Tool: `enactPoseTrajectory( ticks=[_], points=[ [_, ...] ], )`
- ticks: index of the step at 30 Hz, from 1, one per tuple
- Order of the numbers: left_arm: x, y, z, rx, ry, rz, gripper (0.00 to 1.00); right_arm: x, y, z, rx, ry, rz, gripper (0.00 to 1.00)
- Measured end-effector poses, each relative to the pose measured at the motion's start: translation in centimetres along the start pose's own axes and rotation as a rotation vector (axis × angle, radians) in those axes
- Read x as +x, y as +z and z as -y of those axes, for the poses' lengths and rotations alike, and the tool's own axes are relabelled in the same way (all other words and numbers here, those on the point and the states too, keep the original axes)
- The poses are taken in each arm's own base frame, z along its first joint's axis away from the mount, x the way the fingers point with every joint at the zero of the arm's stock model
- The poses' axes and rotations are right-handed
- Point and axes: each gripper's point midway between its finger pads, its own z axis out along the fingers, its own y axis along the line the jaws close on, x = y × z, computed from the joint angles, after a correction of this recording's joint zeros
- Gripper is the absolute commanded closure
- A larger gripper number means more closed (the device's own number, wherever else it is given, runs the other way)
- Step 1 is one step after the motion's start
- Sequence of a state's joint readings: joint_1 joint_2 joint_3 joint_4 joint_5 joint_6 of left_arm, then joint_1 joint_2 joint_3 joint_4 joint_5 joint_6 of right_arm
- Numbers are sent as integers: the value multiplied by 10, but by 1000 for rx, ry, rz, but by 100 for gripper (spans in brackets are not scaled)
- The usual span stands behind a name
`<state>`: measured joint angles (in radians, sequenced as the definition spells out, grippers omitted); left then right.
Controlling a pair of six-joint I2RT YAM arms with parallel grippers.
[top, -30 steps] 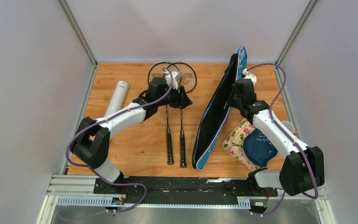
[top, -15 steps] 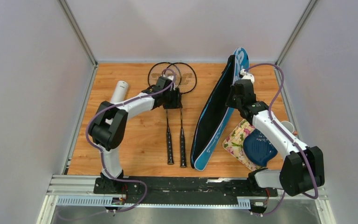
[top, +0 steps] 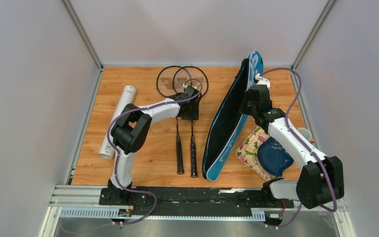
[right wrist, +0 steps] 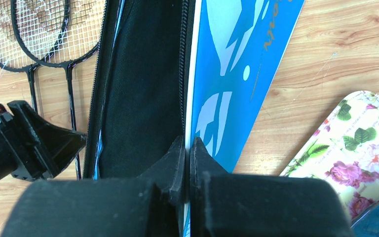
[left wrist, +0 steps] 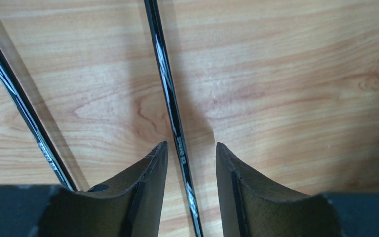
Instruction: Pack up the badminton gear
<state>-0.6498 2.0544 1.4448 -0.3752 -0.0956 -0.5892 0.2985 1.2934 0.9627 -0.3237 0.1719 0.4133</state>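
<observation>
Two thin black rackets (top: 193, 143) lie side by side on the wooden table, heads at the back. My left gripper (top: 191, 112) (left wrist: 190, 145) is down over them, open, its fingers straddling the right racket's shaft (left wrist: 170, 103) without touching it. The other shaft (left wrist: 19, 106) runs to the left of the fingers. My right gripper (top: 247, 101) (right wrist: 187, 147) is shut on the upper flap's edge of the blue racket cover (top: 227, 126) (right wrist: 232, 69), holding it open so its black inside (right wrist: 138, 84) shows. A long white tube (top: 118, 121) lies at the left.
A floral cloth (top: 250, 146) with a dark blue shell-shaped object (top: 275, 156) on it lies under my right arm at the right. Grey walls close in the table on the left, back and right.
My left arm has brought its gripper down over the right racket's shaft. The tube now shows at both ends. The right arm stays put.
</observation>
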Motion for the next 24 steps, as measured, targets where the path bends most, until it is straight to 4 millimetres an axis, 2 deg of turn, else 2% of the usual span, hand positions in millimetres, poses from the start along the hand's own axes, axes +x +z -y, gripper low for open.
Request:
enactPoseTrajectory(
  ticks=[2, 7, 8, 11, 12, 13, 19, 24],
  points=[
    [-3, 3, 1, -25, 7, 10, 54, 0, 0, 0, -1, 0, 0, 100],
    [-12, 10, -3, -96, 22, 41, 65, 0, 0, 0, -2, 1, 0, 100],
    [-14, 11, -4, -111, 26, 45, 69, 0, 0, 0, -2, 1, 0, 100],
    [-20, 15, -7, -153, 37, 62, 88, 0, 0, 0, -1, 0, 0, 100],
    [-21, 16, -8, -162, 40, 66, 98, 0, 0, 0, -1, 1, 0, 100],
    [-22, 16, -9, -173, 43, 72, 100, 0, 0, 0, -1, 1, 0, 100],
    [-24, 14, -17, -186, 144, 98, 100, 0, 0, 0, -1, 1, 0, 100],
    [-14, -8, -32, -149, 285, 76, 100, 0, 0, 0, -2, 0, 1, 100]
  ],
)
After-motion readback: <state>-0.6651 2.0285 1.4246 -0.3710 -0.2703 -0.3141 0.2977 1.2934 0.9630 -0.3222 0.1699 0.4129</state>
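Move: The right-hand racket's shaft lies almost between the left hand's open fingertips, its middle about 2 cm ahead, 1 cm left and 2 cm below. The other racket's shaft runs alongside, about 7 cm left of the hand and 2 cm ahead; the open racket cover stands some 18 cm right, about level, its middle around 4 cm higher. From the right hand, which is holding the cover, the right-hand racket's shaft lies about 24 cm left, 4 cm ahead and 15 cm lower. The right-hand racket's shaft is taken between the left fingers, which slide about 3 cm forward just above the table while closing and then pinch it. Keeping hold, the left hand swings some 2.5 cm left and a little back, rising about 1 cm, as the wrist turns roughly 10 degrees clockwise. The right hand stays put, still gripping the cover's edge. ##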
